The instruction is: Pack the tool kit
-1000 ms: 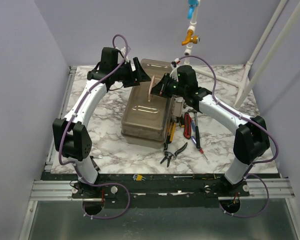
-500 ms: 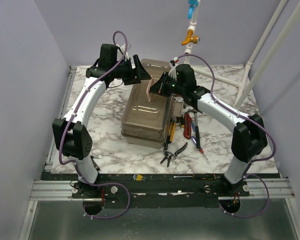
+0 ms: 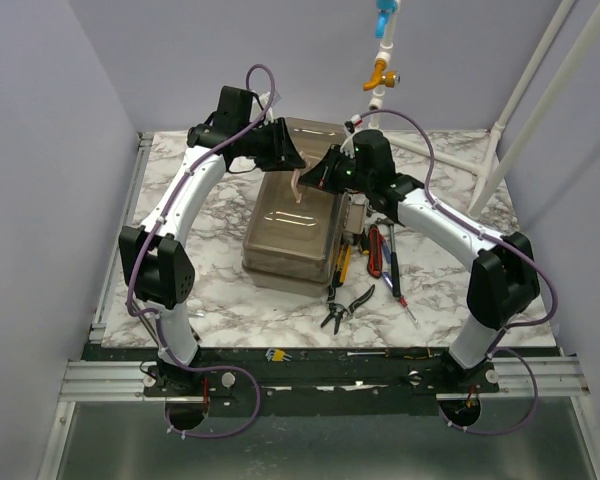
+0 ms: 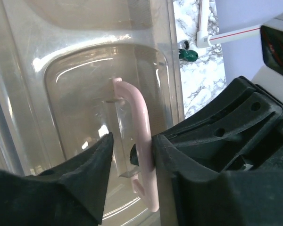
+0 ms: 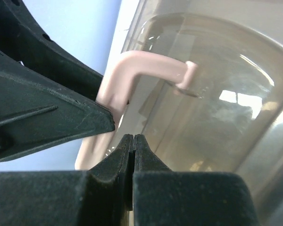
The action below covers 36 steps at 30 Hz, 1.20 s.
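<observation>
The tool kit's translucent grey-brown box (image 3: 292,228) lies lid-shut in the middle of the marble table. Its pink handle (image 3: 300,184) stands upright. My left gripper (image 3: 288,158) reaches in from the back left and straddles the handle (image 4: 142,123). In the left wrist view the left gripper (image 4: 132,141) has its right finger touching the handle, while a gap remains on the other side. My right gripper (image 3: 322,176) is shut on nothing, its tips (image 5: 133,137) just beside the handle (image 5: 132,70). Pliers (image 3: 345,305), a red knife (image 3: 374,250) and a screwdriver (image 3: 395,278) lie right of the box.
A yellow-handled tool (image 3: 340,266) lies against the box's right side. Small hex keys (image 3: 277,354) sit at the table's front edge. A pipe with yellow and blue fittings (image 3: 382,70) hangs above the back. White poles (image 3: 525,110) slant at the back right.
My left gripper has swung right to the handle and its jaws have narrowed around it. The right gripper has stayed shut beside the handle.
</observation>
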Available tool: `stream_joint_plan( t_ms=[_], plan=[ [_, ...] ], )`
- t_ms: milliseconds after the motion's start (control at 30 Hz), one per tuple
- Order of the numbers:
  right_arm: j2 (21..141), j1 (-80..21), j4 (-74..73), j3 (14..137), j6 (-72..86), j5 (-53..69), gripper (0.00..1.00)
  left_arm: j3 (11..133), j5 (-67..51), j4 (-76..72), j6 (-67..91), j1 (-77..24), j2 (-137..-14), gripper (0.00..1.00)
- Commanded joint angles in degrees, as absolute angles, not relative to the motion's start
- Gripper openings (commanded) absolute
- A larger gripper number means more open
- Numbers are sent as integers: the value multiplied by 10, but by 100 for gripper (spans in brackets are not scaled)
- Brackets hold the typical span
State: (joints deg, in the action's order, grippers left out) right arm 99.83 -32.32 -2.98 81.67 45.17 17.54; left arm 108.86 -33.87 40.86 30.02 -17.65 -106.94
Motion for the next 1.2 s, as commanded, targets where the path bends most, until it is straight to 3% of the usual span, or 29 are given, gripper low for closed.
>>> stream_joint_plan(
  t_ms=[0, 233, 500, 733, 800, 900, 1167],
  plan=[
    [956, -327, -70, 797, 434, 101, 1, 1105, -313, 436, 287, -178, -1070, 32],
    [895, -326, -114, 773, 410, 17, 1, 1118, -297, 452, 278, -182, -1066, 26],
    [791, -322, -144, 700, 385, -96, 1, 1150, -291, 476, 269, -191, -1070, 0],
    [729, -302, -157, 632, 370, -151, 1, 1195, -289, 498, 270, -192, -1068, 0],
    [724, -297, -158, 616, 367, -154, 8, 1213, -288, 509, 269, -192, -1069, 0],
    [725, -290, -157, 597, 368, -146, 37, 1241, -289, 521, 270, -191, -1070, 0],
    [762, -280, -138, 580, 373, -74, 54, 1273, -295, 544, 266, -169, -1065, 0]
  ],
)
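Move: The toolbox handle stands up between the left hand's half-open fingers, its middle within about 1 cm of the hand point. The shut right fingers are hooked under it, with its middle some 1 cm ahead, left and above. From the right hand, the box's flipped-open latch lies about 13 cm right, 4 cm back and 9 cm lower; down on the table, the red utility knife is 19 cm right and 9 cm back, the claw hammer 23 cm right and 9 cm back. The left fingers close and pinch the handle almost where they are, then haul it up about 4 cm, drifting some 2 cm left. The right hand comes free from under the handle and swings about 16 cm right and a little back towards the latch, arching up first and then sinking about 7 cm, turning clockwise some 25 degrees while its fingers open halfway. ##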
